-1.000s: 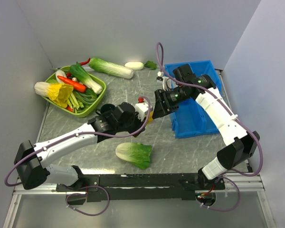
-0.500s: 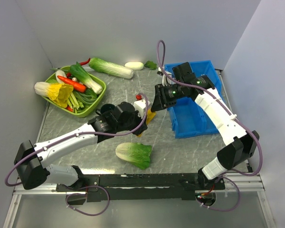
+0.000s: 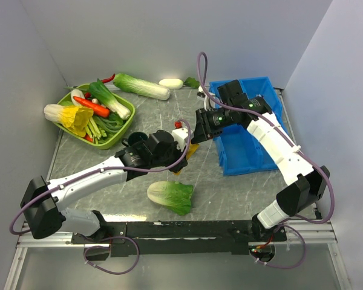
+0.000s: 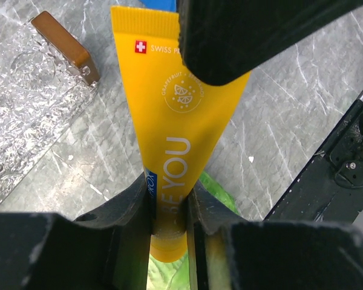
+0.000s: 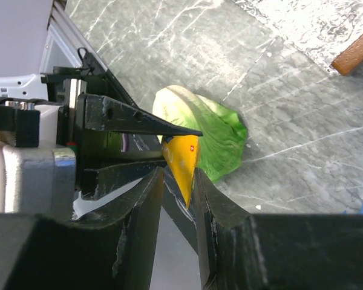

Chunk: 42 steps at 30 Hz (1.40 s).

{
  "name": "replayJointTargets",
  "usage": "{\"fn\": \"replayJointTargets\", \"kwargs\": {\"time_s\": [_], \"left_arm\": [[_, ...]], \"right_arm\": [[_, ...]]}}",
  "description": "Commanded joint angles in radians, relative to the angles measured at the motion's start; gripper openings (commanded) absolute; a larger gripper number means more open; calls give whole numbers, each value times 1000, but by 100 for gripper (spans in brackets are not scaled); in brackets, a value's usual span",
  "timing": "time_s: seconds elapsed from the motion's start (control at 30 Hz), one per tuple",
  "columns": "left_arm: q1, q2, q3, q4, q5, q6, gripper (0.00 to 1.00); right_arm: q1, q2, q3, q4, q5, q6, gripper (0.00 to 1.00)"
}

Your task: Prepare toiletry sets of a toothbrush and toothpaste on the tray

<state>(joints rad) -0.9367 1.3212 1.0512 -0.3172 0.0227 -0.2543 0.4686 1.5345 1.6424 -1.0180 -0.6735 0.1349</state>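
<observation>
A yellow toothpaste (image 4: 175, 121) tube is held above the table, with my left gripper (image 4: 169, 199) shut on its cap end. In the top view the left gripper (image 3: 183, 144) meets my right gripper (image 3: 196, 134) at mid-table, and a bit of the yellow toothpaste (image 3: 192, 148) shows between them. The right gripper (image 5: 178, 175) has its jaws around the tube's flat end (image 5: 183, 160), still slightly apart, with a gap on one side. A clear crinkled plastic tray (image 4: 24, 103) lies below, a brown stick end (image 4: 63, 48) resting on it. No toothbrush shows clearly.
A blue bin (image 3: 248, 151) stands at the right, under the right arm. A green basket (image 3: 118, 130) of vegetables sits at the back left, with a long cabbage (image 3: 142, 86) behind it. A leafy cabbage (image 3: 170, 197) lies near the front, below the grippers.
The right gripper has moved left to the left gripper and narrowed its jaws around the tube's flat end. The left gripper has kept its hold and edged slightly right.
</observation>
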Motion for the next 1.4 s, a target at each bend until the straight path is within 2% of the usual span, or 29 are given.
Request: {"fn": "replayJointTargets", "kwargs": {"time_s": [0.0, 0.43, 0.53, 0.57, 0.67, 0.7, 0.8, 0.83, 0.9, 0.93, 1.03, 1.17, 1.37], "left_arm": [[1, -7, 38, 44, -21, -14, 26], [1, -30, 23, 76, -20, -2, 26], [3, -30, 23, 76, -20, -2, 26], [1, -31, 21, 78, -20, 0, 27], [1, -31, 21, 78, -21, 0, 27], [1, -31, 21, 78, -20, -2, 27], [1, -33, 20, 75, -52, -13, 37], [1, -36, 17, 76, -64, -16, 47], [1, -43, 10, 78, -79, -31, 60], [1, -46, 9, 76, -99, -37, 75], [7, -56, 12, 50, -148, -69, 92], [29, -62, 41, -8, -161, -105, 99], [131, -160, 0, -20, -119, -146, 97]], "right_arm": [[13, -7, -4, -8, -21, -21, 34], [16, 30, -4, -24, -15, -32, 35], [16, 39, 5, -25, -24, -38, 27], [19, 41, 10, -25, -31, -43, 18], [18, 49, 17, -25, -38, -41, 2], [18, 50, 19, -25, -40, -43, 0], [18, 47, 25, -14, -37, -35, 0], [18, 42, 25, -10, -35, -32, 0], [18, 33, 25, 10, -18, -21, 0], [16, 20, 22, 19, -8, -17, 0], [18, -7, 26, 48, 55, -3, 0], [16, -48, 25, 91, 158, 6, 0], [18, -97, 33, 162, 331, 26, 0]]}}
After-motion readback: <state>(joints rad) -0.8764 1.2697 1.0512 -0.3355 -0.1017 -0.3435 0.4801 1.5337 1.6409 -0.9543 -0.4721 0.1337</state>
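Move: The toothpaste tube stands slanting between the hands, its cap end already held by the left; its middle lies about 3 cm ahead, 2 cm right and 4 cm above the left hand. From the right hand, whose fingers straddle the crimped end, it is roughly 2 cm back, 2 cm left and 4 cm down. The clear tray with brown ends is some 9 cm ahead, 9 cm left and 25 cm below the right hand; the lettuce is 10 cm back, 9 cm left and 23 cm below. The right fingers pinch the tube's flat crimped end, closing fully as the hand eases down about 1.5 cm; only then do the left fingers spread wide and let go near the cap. The right hand, keeping its pinch, carries the tube some 3 cm forward and slightly right, while the left draws off about 4 cm forward and left, rising a little and turning some 10 degrees counter-clockwise. ##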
